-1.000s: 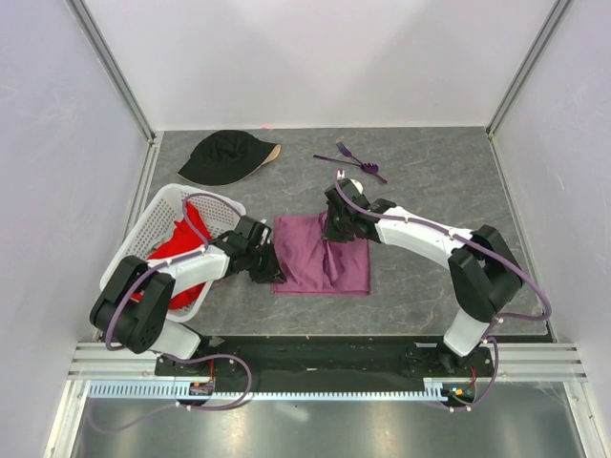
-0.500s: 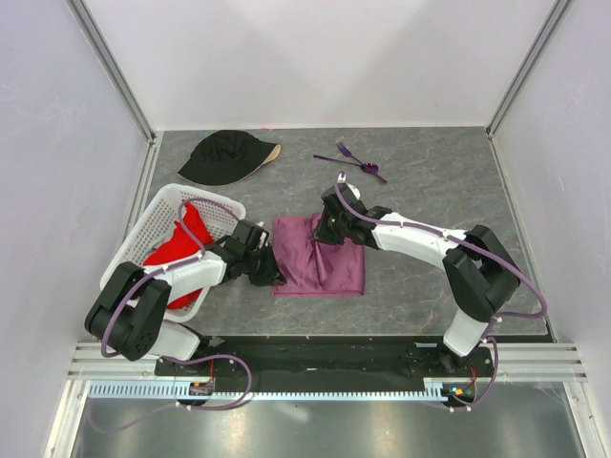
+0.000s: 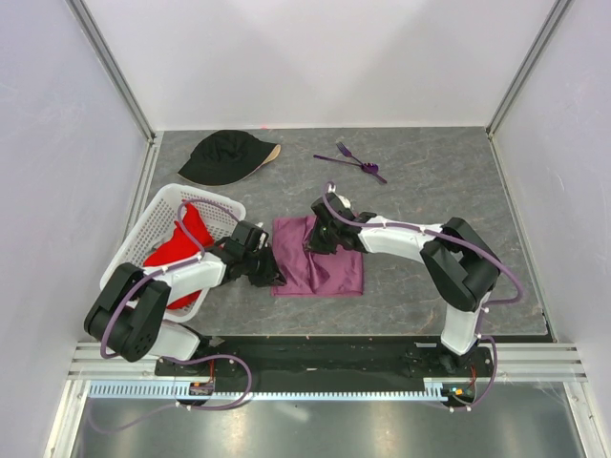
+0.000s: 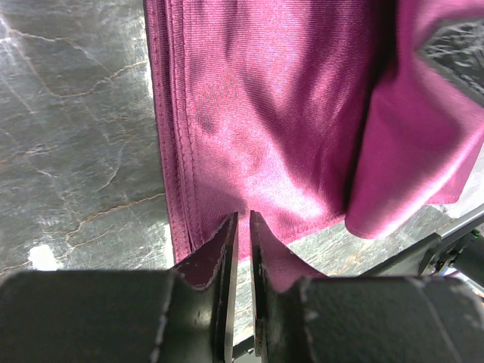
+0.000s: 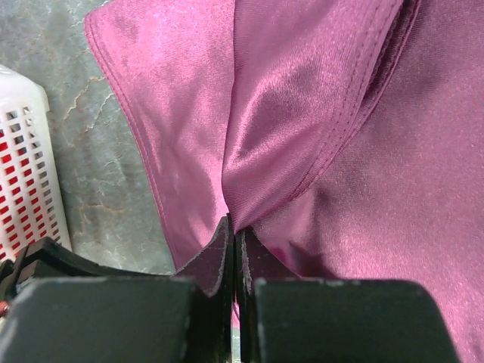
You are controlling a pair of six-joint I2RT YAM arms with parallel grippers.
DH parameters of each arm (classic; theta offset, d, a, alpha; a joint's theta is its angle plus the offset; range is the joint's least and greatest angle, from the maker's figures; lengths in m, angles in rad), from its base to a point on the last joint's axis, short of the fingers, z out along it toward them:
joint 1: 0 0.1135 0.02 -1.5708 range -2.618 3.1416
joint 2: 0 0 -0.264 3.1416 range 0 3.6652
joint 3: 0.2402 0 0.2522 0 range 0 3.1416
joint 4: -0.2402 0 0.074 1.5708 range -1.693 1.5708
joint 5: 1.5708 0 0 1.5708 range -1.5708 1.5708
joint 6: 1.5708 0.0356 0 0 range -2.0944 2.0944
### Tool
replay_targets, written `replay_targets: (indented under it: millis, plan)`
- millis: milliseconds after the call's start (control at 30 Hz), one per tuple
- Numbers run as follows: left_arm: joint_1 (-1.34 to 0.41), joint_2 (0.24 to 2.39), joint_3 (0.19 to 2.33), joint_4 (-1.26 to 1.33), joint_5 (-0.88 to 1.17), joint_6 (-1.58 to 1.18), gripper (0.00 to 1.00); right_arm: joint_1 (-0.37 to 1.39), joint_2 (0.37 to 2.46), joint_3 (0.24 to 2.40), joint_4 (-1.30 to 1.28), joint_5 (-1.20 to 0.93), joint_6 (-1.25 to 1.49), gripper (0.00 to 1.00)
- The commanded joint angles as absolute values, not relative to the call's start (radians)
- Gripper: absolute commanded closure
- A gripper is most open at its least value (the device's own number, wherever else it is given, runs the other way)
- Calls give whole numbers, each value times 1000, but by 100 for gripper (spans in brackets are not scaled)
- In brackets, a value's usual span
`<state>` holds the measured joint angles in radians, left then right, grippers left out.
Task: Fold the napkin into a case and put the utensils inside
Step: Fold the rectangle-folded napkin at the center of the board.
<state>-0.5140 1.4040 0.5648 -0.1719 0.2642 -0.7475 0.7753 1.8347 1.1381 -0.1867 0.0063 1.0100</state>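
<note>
The plum napkin (image 3: 336, 273) lies mid-table, partly doubled over. My right gripper (image 3: 318, 239) is shut on a raised fold of the napkin (image 5: 302, 91) above its far-left part; in the right wrist view (image 5: 234, 225) the cloth bunches straight into the closed tips. At the napkin's near-left corner sits my left gripper (image 3: 275, 277). Its jaws stand a thin slit apart, the tips (image 4: 243, 218) resting on the cloth by its hemmed edge (image 4: 227, 113). The purple utensils (image 3: 351, 160) lie at the back of the table, apart from both grippers.
A black cap (image 3: 225, 156) lies at the back left. A white lattice basket (image 3: 143, 234) holding a red cloth (image 3: 181, 250) stands at the left, close to the left arm; its wall (image 5: 23, 166) shows beside the napkin.
My right gripper has moved left with the napkin's fold, drawing the cloth over itself so it looks narrower. The left gripper has stayed on the near-left corner.
</note>
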Motion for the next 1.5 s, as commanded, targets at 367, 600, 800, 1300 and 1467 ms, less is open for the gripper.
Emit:
replay_targets:
  millis: [367, 600, 800, 1300, 1467]
  plan:
    - [-523, 1388, 554, -173, 248, -764, 82, 793, 1893, 1233, -152, 2, 1016, 100]
    - [-525, 1382, 549, -176, 247, -761, 82, 796, 1917, 1247, -158, -34, 994, 100]
    - [-525, 1287, 542, -205, 235, -782, 76, 811, 1983, 1310, -167, -121, 950, 85]
    - [-525, 1085, 572, -322, 226, -762, 59, 769, 1804, 1256, -162, -278, 855, 24]
    - [-522, 1069, 617, -348, 189, -762, 60, 723, 1750, 1177, -176, -294, 763, 13]
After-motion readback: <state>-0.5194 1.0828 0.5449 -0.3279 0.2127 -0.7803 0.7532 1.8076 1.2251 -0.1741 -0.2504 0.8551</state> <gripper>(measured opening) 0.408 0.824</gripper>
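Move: The right hand pinches the edge of the flap folded over from the napkin's right. The napkin's left edge lies about 8 cm to this hand's left, level with it fore and aft and some 4 cm below; the near-left corner is about 11 cm back and 8 cm left, and the basket roughly 32 cm left, straight across. From the left hand that near-left corner is about 3 cm back, 2 cm left and 1 cm lower. Leftward across the napkin, about 5.5 cm, the right hand takes the pinched flap towards the left edge, sinking slightly and drawing back a little late on. It opens wide along the way, turning some 15 degrees counter-clockwise, then climbs with a short return to the right. The left hand stays low at the near-left corner, then lifts about 5.5 cm while its fingers part further. ##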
